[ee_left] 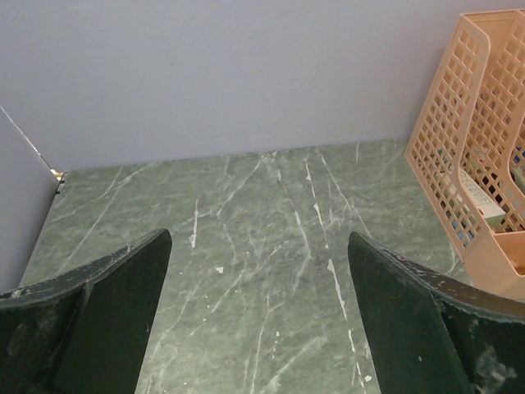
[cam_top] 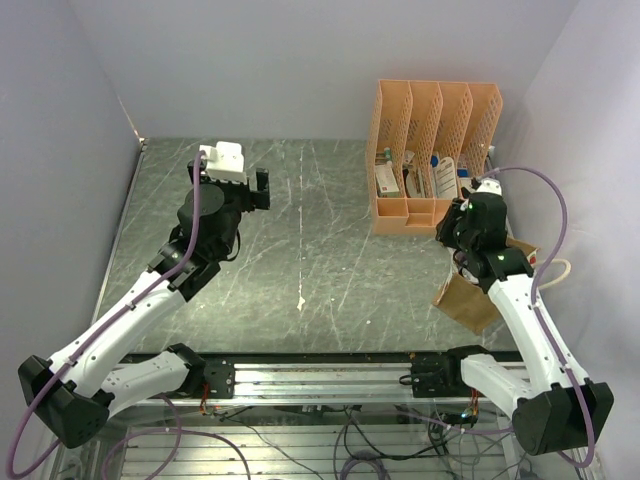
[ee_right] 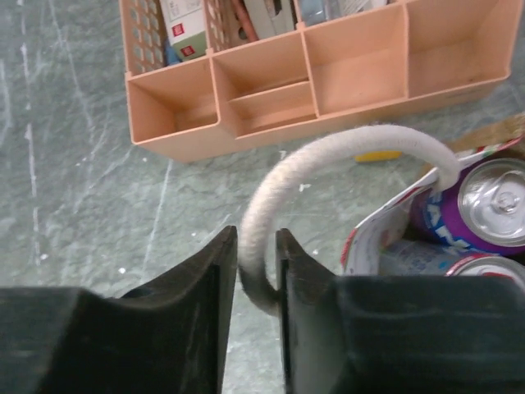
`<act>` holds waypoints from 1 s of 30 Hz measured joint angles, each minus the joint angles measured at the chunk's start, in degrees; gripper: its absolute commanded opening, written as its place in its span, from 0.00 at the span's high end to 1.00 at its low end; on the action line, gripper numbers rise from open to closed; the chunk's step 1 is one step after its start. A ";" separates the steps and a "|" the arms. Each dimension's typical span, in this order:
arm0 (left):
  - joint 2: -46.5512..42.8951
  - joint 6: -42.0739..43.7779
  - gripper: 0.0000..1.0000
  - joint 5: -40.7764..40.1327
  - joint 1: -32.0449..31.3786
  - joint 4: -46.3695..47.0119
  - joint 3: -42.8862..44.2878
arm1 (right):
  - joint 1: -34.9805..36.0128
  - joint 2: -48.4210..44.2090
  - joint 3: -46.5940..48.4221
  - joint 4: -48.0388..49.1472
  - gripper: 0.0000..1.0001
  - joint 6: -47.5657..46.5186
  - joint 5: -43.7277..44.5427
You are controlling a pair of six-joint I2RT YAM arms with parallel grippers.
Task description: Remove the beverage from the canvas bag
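Observation:
The tan-brown canvas bag (cam_top: 468,298) sits at the right of the table, partly under my right arm. Its rim shows in the right wrist view (ee_right: 502,130). Inside it stand a purple beverage can (ee_right: 484,205) and a second can with a red rim (ee_right: 492,267). My right gripper (ee_right: 256,238) is shut on the bag's white rope handle (ee_right: 328,156), which arcs from the bag rim down between the fingers. In the top view my right gripper (cam_top: 455,232) is just above the bag. My left gripper (ee_left: 258,238) is open and empty, held above the back-left table (cam_top: 262,190).
A peach-orange perforated file organizer (cam_top: 435,150) with boxes and papers stands at the back right, just beyond the bag; it also shows in the right wrist view (ee_right: 271,98) and the left wrist view (ee_left: 480,139). Grey walls close in the back and both sides.

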 measured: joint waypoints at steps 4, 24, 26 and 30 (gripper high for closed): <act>-0.17 0.50 0.01 -0.72 0.00 0.74 -0.22 | 0.00 -0.85 -1.46 0.48 0.95 -0.98 -2.91; 0.66 0.90 0.01 -1.36 0.00 1.07 -0.61 | -0.28 -8.22 -3.23 -9.03 1.00 -0.94 -19.82; 0.76 0.90 0.01 -1.36 0.00 1.07 -0.61 | -0.31 -8.81 -3.23 -9.79 1.00 -0.68 -21.33; 0.94 0.90 0.01 -1.36 0.00 1.07 -0.61 | -0.31 -9.94 -3.23 -10.84 1.00 -0.28 -25.14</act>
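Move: The canvas bag's near-side handle already runs up between the right hand's half-closed fingers, right at the hand point. The cans in the bag lie about 12 cm to that hand's right, 4 cm back and some 9 cm below. The small yellow thing is on the table about 12 cm ahead and 4 cm to the right, with the organizer's middle roughly 26 cm nearly straight ahead. From the idle left hand the handle is about 60 cm to the right, 2 cm back and 15 cm lower. The bag's rope handle is pinched as the right fingers finish closing on it. Keeping that grip, the right hand draws it about 7 cm back and as much left, away from the organizer and at nearly constant height, while the hand turns some 20 degrees counter-clockwise and rolls its left side up. ##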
